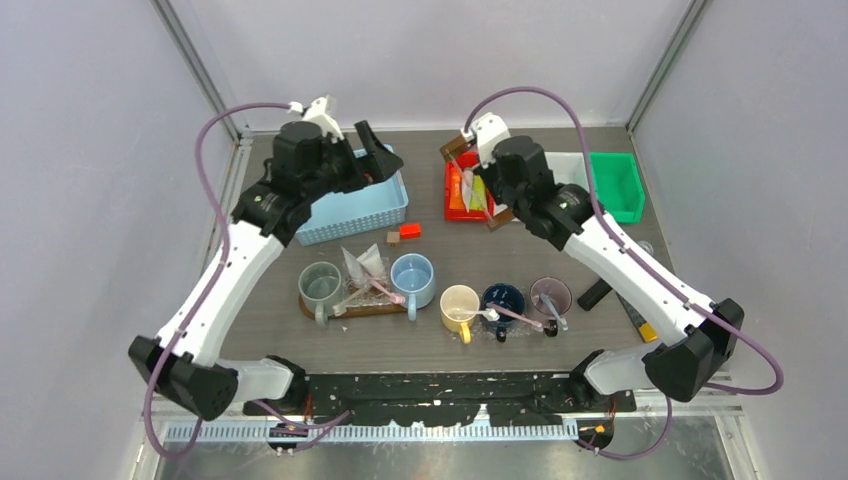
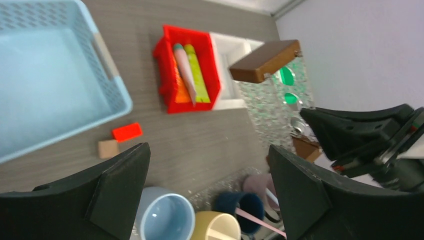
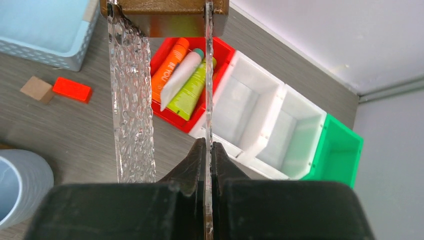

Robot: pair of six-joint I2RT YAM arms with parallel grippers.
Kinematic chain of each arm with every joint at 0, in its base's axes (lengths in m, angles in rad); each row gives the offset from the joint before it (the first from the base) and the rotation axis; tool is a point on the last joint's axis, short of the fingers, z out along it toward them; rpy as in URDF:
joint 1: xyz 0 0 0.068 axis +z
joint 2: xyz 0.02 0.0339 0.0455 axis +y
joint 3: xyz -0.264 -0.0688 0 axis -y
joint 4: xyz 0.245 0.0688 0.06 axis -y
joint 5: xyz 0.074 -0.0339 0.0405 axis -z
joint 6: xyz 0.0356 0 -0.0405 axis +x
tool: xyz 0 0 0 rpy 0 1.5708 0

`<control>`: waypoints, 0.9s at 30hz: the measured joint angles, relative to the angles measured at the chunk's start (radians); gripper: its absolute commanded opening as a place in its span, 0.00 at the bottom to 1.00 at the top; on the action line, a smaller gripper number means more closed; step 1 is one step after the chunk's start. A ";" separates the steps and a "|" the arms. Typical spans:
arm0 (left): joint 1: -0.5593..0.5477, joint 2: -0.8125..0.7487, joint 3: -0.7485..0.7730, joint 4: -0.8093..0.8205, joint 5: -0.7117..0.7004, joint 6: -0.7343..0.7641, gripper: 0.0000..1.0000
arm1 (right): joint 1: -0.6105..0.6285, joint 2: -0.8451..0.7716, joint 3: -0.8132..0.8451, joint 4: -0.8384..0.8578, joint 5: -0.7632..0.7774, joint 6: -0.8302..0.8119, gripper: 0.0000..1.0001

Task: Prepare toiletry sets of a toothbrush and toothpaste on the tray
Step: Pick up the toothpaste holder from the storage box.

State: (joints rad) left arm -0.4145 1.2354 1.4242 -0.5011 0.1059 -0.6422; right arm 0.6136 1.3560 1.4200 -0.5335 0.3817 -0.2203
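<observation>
Five mugs stand in a row near the front: grey-green [image 1: 320, 283], light blue [image 1: 412, 278], cream-yellow [image 1: 460, 303], navy [image 1: 502, 298] and mauve [image 1: 550, 294]. The first two rest on a brown tray [image 1: 352, 310]. A pink toothbrush [image 1: 516, 316] leans in the navy mug. Toothpaste tubes [image 3: 182, 75] lie in the red bin [image 3: 224, 52]. My right gripper [image 3: 207, 146] is shut on the thin clear wall of a second tray [image 3: 131, 100], which has wooden ends and hangs on edge above the red bin. My left gripper [image 2: 208, 150] hovers open and empty over the right side of the blue basket.
A light blue basket [image 1: 352, 208] stands at the back left. A small red block [image 1: 410, 231] and a brown block [image 1: 393, 237] lie in front of it. White bins [image 3: 260, 120] and a green bin [image 1: 615, 185] sit right of the red bin. A black object [image 1: 595, 293] lies at the right.
</observation>
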 measured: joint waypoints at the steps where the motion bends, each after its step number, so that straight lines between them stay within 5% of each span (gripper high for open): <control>1: -0.018 0.028 0.007 0.003 0.005 -0.023 0.91 | 0.025 0.000 -0.012 0.016 0.011 -0.013 0.01; 10: -0.183 0.185 0.021 0.090 -0.051 -0.174 0.87 | 0.180 0.008 -0.088 0.155 0.143 -0.105 0.01; 16: -0.200 0.280 0.021 0.145 -0.114 -0.270 0.82 | 0.251 0.032 -0.132 0.243 0.232 -0.152 0.01; 24: -0.209 0.364 0.022 0.155 -0.154 -0.322 0.49 | 0.311 0.100 -0.154 0.340 0.348 -0.238 0.01; 27: -0.210 0.373 0.022 0.168 -0.158 -0.344 0.28 | 0.323 0.131 -0.154 0.361 0.388 -0.259 0.01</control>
State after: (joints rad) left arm -0.6247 1.6085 1.4460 -0.3328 -0.0525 -0.9863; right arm 0.9367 1.4872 1.2655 -0.1722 0.7700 -0.4789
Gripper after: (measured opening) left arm 0.469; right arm 0.061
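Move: The toothpaste holder hangs pinched in the right fingers, its middle about 3 cm ahead and 3 cm left of that hand. It is about 20 cm right of the open left hand, 6 cm ahead and 7 cm lower. The left gripper, where the holder is being taken, lies roughly 22 cm left of the right hand, 3 cm back and 6 cm higher. From the left hand, the red box is 13 cm ahead and 16 cm right, the blue basket 12 cm ahead and 6 cm left, both some 30 cm below. Rightward and down, then also a little forward, the left hand closes in on the held holder, about 11 cm across and 10 cm lower, tipping downward; its wide-open fingers shut roughly halfway around the near clear side panel. The right hand keeps its pinch on the other panel and brings the holder some 8 cm left to meet it, sinking slightly, with its left side rolling down. ##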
